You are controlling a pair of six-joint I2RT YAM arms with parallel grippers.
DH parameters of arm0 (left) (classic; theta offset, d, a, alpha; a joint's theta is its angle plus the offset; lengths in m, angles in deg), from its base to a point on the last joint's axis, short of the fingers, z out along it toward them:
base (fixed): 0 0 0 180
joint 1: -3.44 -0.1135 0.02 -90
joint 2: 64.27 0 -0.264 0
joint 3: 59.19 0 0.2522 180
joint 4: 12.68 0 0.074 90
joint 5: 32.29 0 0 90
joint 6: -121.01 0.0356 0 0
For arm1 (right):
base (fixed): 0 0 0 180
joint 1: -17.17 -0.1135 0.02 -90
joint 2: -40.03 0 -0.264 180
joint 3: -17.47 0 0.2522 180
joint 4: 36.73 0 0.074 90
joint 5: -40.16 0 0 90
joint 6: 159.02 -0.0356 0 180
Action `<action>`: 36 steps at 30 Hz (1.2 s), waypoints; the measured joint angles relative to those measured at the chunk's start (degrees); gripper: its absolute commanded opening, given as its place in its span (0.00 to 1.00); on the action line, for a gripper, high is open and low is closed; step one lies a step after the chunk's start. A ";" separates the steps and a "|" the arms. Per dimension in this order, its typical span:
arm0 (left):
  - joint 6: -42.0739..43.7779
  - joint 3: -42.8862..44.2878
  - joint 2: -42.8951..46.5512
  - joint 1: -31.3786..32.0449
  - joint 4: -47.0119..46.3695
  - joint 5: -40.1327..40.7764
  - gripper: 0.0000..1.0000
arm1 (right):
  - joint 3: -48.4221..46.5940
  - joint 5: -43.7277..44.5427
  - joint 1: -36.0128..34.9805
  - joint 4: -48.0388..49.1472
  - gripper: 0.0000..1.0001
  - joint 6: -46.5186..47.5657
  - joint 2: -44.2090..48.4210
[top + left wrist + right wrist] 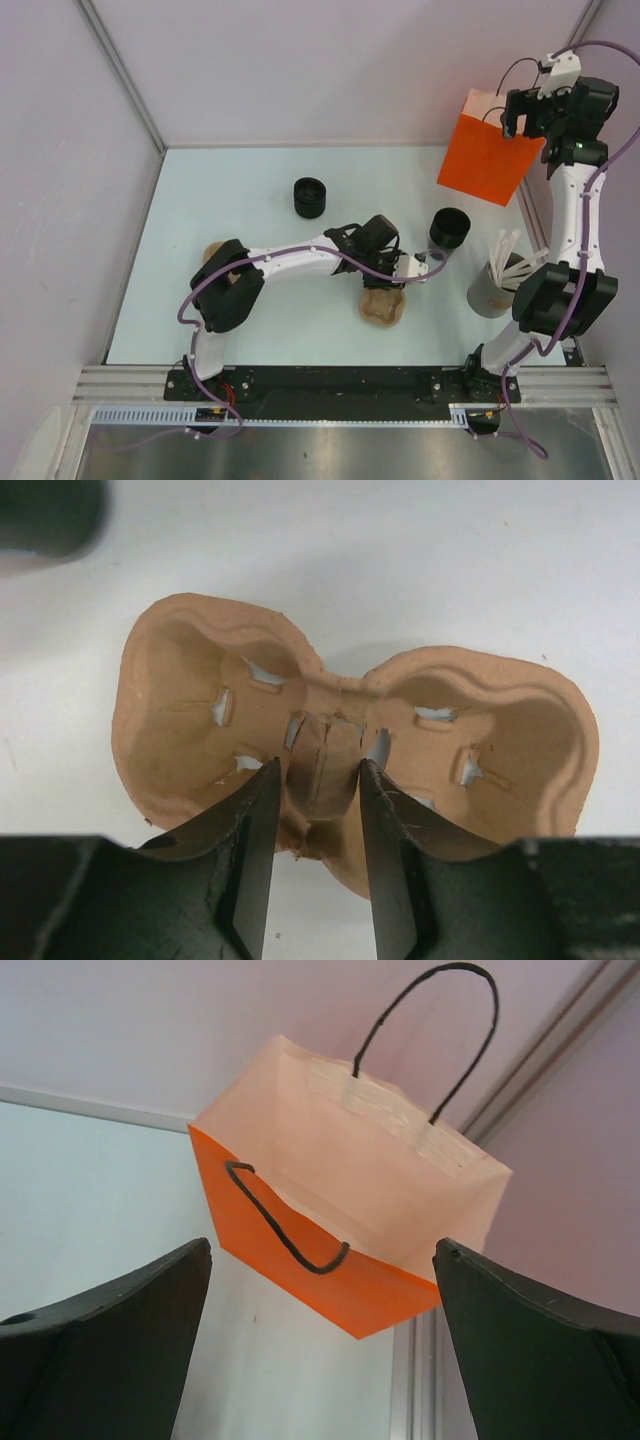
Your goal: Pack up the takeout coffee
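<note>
Two black takeout coffee cups stand on the white table, one at the back middle (310, 197) and one to the right (449, 228). A brown pulp cup tray (383, 306) lies flat between the arms, and both its wells (200, 710) are empty. My left gripper (386, 282) hangs over it. Its jaws (316, 766) are partly open on either side of the tray's centre ridge, with a thin gap on the left. My right gripper (518, 116) is raised at the back right, wide open (322, 1248), facing the mouth of an orange paper bag (340, 1190) and holding nothing.
The orange bag (490, 150) sits at the table's back right corner. A grey tub of white sticks (495, 282) stands by the right arm. Another brown shape (212, 254) shows under the left arm's elbow. A dark blur (45, 515) fills the left wrist view's top left corner.
</note>
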 measured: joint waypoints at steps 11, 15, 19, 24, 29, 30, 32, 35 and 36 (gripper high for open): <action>-1.14 4.00 -0.31 0.02 0.39 0.79 0.54 | -1.53 5.25 -3.76 2.69 0.98 -0.20 -4.92; -1.29 4.00 0.72 0.02 2.40 0.81 0.56 | -3.43 6.29 -3.52 2.62 0.93 -0.22 -6.67; -1.29 4.00 4.35 -0.09 5.07 1.49 0.56 | -4.70 6.08 -3.30 2.64 0.77 -0.13 -7.26; -2.01 4.09 12.52 -1.92 8.00 2.21 0.66 | -4.72 5.29 -3.30 2.54 0.47 0.52 -7.45; -3.21 3.80 21.62 -7.50 9.57 3.48 0.75 | -4.70 4.79 -3.87 2.56 0.13 1.07 -7.67; -3.45 3.41 23.34 -8.81 9.57 3.85 0.78 | -4.72 4.79 -4.07 2.56 0.10 1.33 -7.67; -4.09 1.84 26.80 -11.58 9.18 5.05 0.84 | -4.72 4.90 -4.79 2.58 0.07 1.77 -7.67; -5.18 -1.33 31.28 -14.97 8.92 7.63 0.87 | -4.72 5.57 -6.95 2.58 0.06 2.73 -7.72; -5.44 -2.34 32.26 -15.54 8.72 8.55 0.90 | -4.72 5.84 -7.63 2.58 0.06 3.04 -7.74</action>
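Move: The left hand's fingers are at the two-cup carrier's middle ridge, its centre directly beneath and about 2 cm lower; the black lids stand some 22 cm farther out and 18 cm to the left, the dark cup about 12 cm ahead and 16 cm to the right. For the right hand, the paper bag's near handle is about 5 cm ahead, 1 cm left and 3 cm lower; the bag's body is centred some 9 cm ahead and 14 cm below, also 1 cm left. The left fingers open to free the carrier's ridge while easing up with a small shift to the right, then the hand climbs about 20 cm and swings left and forward away from the carrier towards the black lids, turning counter-clockwise and opening wide. Meanwhile the wide-open right hand reaches about 4 cm forward and dips 2 cm to the bag's near handle, shuts on it, pinches it between the fingertips, and begins drawing it left as the fingers finish closing. ##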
